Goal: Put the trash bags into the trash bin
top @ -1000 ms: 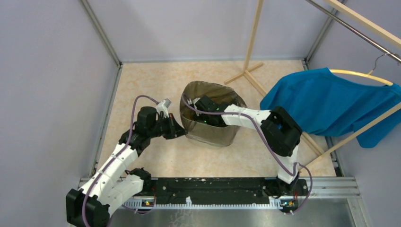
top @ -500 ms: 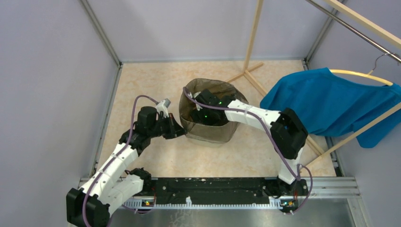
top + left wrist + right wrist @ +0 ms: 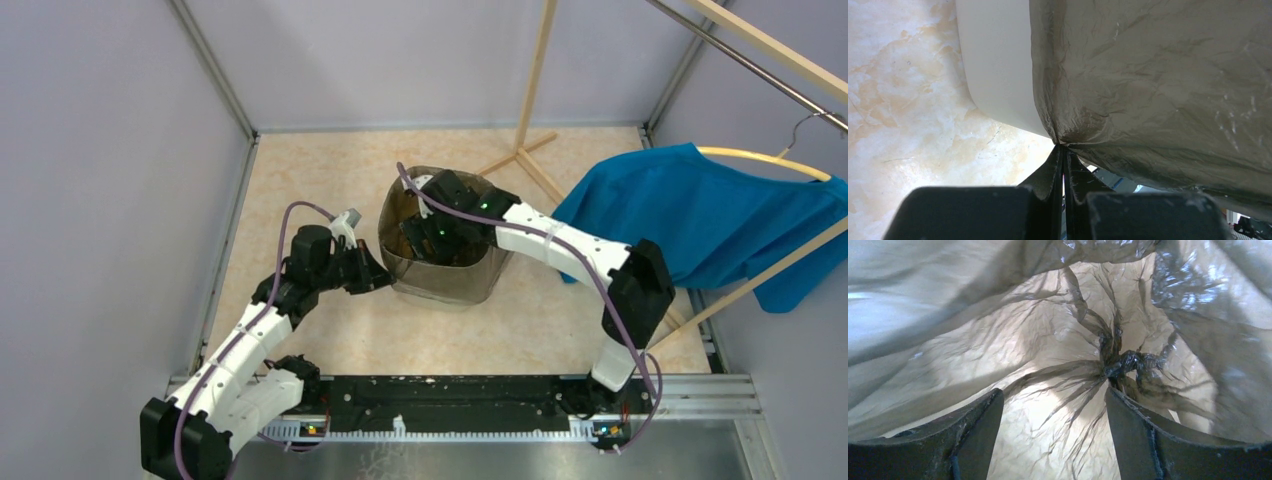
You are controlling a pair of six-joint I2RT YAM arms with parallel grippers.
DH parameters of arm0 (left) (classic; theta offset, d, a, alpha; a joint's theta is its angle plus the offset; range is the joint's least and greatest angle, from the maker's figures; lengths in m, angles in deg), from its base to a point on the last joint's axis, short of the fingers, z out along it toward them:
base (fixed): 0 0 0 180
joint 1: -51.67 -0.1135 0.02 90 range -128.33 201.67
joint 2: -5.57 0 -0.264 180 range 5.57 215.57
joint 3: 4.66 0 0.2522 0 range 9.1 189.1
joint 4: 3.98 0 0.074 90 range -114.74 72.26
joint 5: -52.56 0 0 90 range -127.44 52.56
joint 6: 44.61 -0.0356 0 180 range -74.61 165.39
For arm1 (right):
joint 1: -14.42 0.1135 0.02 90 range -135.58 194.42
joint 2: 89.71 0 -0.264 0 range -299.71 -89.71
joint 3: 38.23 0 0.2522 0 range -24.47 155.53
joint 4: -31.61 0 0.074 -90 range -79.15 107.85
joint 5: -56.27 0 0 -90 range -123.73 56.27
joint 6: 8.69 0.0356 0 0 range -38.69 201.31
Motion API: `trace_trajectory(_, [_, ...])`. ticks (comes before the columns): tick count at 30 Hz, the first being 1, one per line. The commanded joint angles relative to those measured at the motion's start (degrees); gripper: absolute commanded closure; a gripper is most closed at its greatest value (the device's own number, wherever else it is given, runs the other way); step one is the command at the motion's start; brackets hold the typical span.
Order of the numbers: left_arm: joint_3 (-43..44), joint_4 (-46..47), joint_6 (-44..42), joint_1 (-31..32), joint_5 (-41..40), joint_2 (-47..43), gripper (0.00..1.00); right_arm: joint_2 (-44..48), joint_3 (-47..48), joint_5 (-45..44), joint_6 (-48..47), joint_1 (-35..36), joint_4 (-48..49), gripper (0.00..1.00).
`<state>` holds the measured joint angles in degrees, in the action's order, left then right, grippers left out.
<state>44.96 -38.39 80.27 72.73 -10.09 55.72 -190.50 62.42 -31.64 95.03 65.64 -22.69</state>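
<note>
The cream trash bin (image 3: pixel 440 283) stands mid-floor, lined and draped by the wrinkly grey-brown trash bag (image 3: pixel 395 262). The bag hangs down the bin's outer wall (image 3: pixel 998 60), with its film (image 3: pixel 1158 75) bunched to a point at my left gripper (image 3: pixel 1063 150). That gripper (image 3: pixel 378 281) sits at the bin's left side, shut on the bag's edge. My right gripper (image 3: pixel 415 232) reaches down inside the bin. In the right wrist view its jaws (image 3: pixel 1053 405) stand wide apart with only bag film behind them; beyond the right fingertip (image 3: pixel 1115 395) lies the bag's gathered bottom knot (image 3: pixel 1120 362).
A blue garment (image 3: pixel 700 220) hangs on a hanger from a wooden rack (image 3: pixel 530 100) at the right, close to the right arm's elbow. Grey walls enclose the beige marbled floor (image 3: pixel 300 180). A black rail (image 3: pixel 440 400) runs along the near edge.
The right gripper has risen inside the bin and its jaws have spread apart. The right elbow swung rightward. The left arm held still.
</note>
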Motion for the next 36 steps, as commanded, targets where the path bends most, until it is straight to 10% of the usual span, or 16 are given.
trace_trajectory(1, [0.26,0.2,0.35,-0.14,-0.91,-0.03,0.93,7.74,6.42,2.47,-0.84,0.21,-2.25,0.24])
trace_trajectory(15, [0.55,-1.8,0.25,-0.14,-1.89,-0.81,0.54,27.09,0.04,8.5,-2.36,9.33,-7.08,0.01])
trace_trajectory(27, [-0.23,-5.94,1.49,-0.15,-2.64,-6.06,0.23,45.59,-28.91,9.37,19.64,14.25,9.91,0.01])
trace_trajectory(36, [-4.63,-0.16,3.71,-0.21,-0.05,-3.48,0.14,47.01,-40.46,-12.82,29.76,14.26,13.78,0.01])
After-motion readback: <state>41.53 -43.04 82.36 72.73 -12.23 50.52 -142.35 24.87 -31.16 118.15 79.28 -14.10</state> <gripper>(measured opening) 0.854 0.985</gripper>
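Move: The right hand is down inside the bag-lined trash bin, whose middle is about level ahead and 5 cm to its right. The near right corner of the trash bag's hem, hanging outside the bin, lies roughly 12 cm back, 11 cm right and 3 cm higher. The left hand still pinches the near left corner right at its fingertips; from there that near right corner is some 17 cm right and 3 cm back, with the bin's middle about 6 cm ahead, 10 cm right and 3 cm lower. The right hand climbs some 17 cm out of the lined bin and swings back over the near rim, ending about 16 cm back and 7 cm right after dropping 12 cm from its peak towards the outside of the bag's near right corner; its fingers spread fully and the wrist tilts some 25 degrees so that they swing to the left. Meanwhile the left hand opens wide, lets go of the near left corner of the hem and eases a couple of centimetres back and slightly down. ##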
